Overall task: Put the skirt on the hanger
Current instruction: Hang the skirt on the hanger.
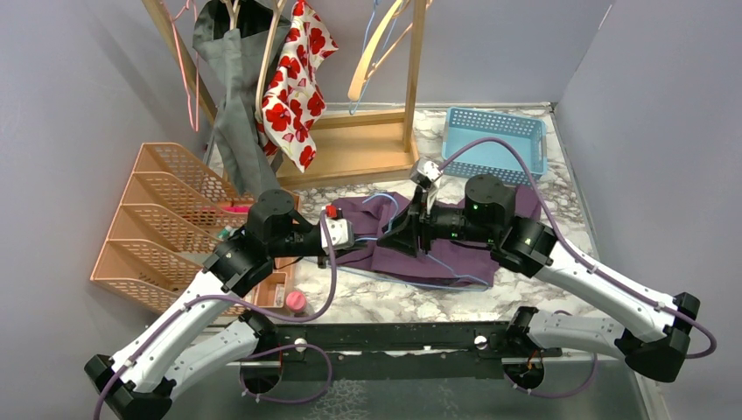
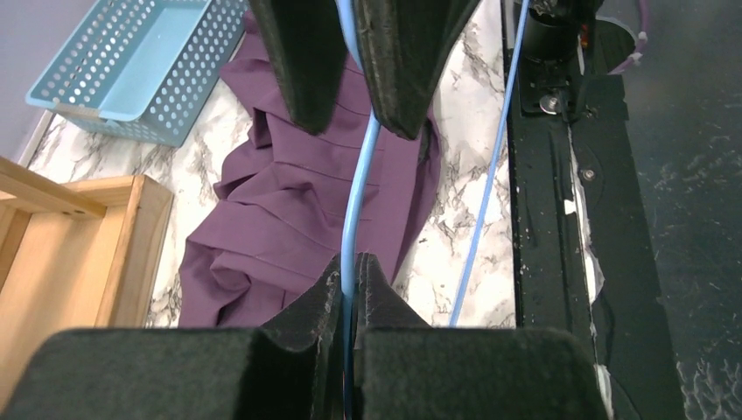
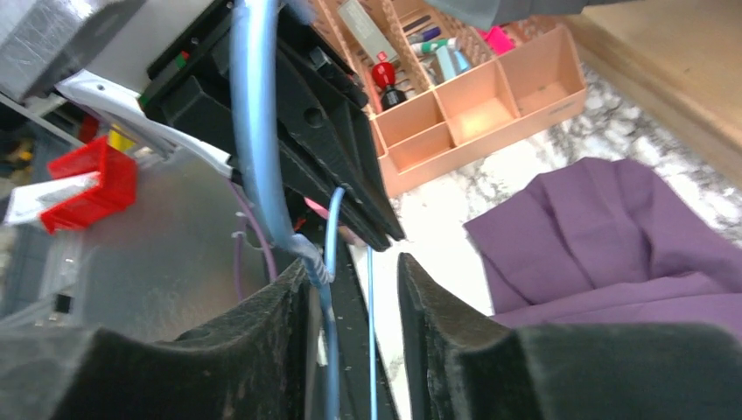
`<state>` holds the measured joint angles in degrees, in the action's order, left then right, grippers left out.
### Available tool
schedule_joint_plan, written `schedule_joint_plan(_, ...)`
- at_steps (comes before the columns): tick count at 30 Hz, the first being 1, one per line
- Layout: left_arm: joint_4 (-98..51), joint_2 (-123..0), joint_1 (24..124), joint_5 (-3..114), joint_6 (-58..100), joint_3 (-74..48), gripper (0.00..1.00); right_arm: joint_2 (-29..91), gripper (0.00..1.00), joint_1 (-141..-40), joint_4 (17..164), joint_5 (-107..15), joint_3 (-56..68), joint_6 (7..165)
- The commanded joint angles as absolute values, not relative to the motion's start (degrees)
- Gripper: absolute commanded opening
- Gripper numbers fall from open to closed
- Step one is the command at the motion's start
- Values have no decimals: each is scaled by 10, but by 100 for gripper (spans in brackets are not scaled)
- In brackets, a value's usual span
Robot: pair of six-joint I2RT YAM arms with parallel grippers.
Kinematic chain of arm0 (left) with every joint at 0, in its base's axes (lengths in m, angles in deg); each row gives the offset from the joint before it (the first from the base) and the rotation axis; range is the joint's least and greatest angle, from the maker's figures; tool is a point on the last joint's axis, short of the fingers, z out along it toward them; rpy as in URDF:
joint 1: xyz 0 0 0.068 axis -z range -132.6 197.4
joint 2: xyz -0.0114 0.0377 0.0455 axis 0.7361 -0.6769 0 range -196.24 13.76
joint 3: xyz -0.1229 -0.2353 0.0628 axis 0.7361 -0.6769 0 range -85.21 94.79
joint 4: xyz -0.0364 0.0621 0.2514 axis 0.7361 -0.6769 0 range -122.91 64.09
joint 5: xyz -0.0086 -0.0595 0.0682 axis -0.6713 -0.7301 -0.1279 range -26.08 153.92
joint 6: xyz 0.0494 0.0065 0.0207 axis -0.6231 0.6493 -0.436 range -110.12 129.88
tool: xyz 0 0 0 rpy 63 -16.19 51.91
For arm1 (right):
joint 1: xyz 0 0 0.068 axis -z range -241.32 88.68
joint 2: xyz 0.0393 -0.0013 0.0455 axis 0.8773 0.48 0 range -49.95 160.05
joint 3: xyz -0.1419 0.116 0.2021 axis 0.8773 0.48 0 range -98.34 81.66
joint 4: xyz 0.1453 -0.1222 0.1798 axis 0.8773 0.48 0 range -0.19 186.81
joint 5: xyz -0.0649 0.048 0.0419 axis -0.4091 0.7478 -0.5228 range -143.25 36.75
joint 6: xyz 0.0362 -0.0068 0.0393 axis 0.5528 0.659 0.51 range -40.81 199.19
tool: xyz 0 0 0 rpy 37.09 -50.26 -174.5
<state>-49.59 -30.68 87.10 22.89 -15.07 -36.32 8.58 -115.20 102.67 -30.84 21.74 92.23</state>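
Observation:
The purple skirt (image 1: 472,258) lies crumpled on the marble table between the two arms, also seen in the left wrist view (image 2: 289,210) and the right wrist view (image 3: 604,236). My left gripper (image 2: 352,267) is shut on the thin blue wire hanger (image 2: 360,192), which runs up between the right gripper's fingers (image 2: 302,61). My right gripper (image 3: 354,267) is open, with the hanger's wire (image 3: 258,131) passing between its pads, close to the left one. In the top view the left gripper (image 1: 363,234) and right gripper (image 1: 395,238) meet tip to tip just above the skirt.
A light blue basket (image 1: 494,144) stands at the back right. A wooden rack (image 1: 350,149) behind holds a grey garment and a red-flowered one (image 1: 297,87). A peach organiser (image 1: 166,219) sits on the left. The black base rail (image 2: 560,175) runs along the near edge.

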Motion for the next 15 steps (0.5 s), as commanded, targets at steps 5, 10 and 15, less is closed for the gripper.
schedule_joint_plan(5, -446, -309, 871, 240, -131, -376, 0, 86, 14, -1152, 963, -338, 227, 941)
schedule_joint_plan(10, -416, -303, 871, 292, -72, -388, 28, 88, 1, -1152, 991, -394, 226, 904)
schedule_joint_plan(15, -365, -291, 872, 448, 39, -413, 57, 81, 1, -1146, 1014, -562, 232, 801)
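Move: The right hand's open fingers already straddle the blue hanger's neck, which lies about 1 cm back of their middle, level with them; the purple skirt's middle is about 9 cm ahead, 10 cm to the right and roughly 26 cm below. The neck is some 4 cm right, 1 cm ahead and 3 cm above the left hand, which holds the shoulder wire shut. The pink-capped bottle stands about 17 cm left of the left hand, 3 cm back and 20 cm below. The right hand first stays nearly in place and closes its fingers from about half open to pinch the blue hanger at its neck, just under the hook, while the left hand creeps forward with its grip still shut on the shoulder wire. Once the right grip is shut, the left fingers open to about half and let go, and both hands swing forward about 3 cm over the skirt, the left turning about 10 degrees counter-clockwise and the right almost as much clockwise. ##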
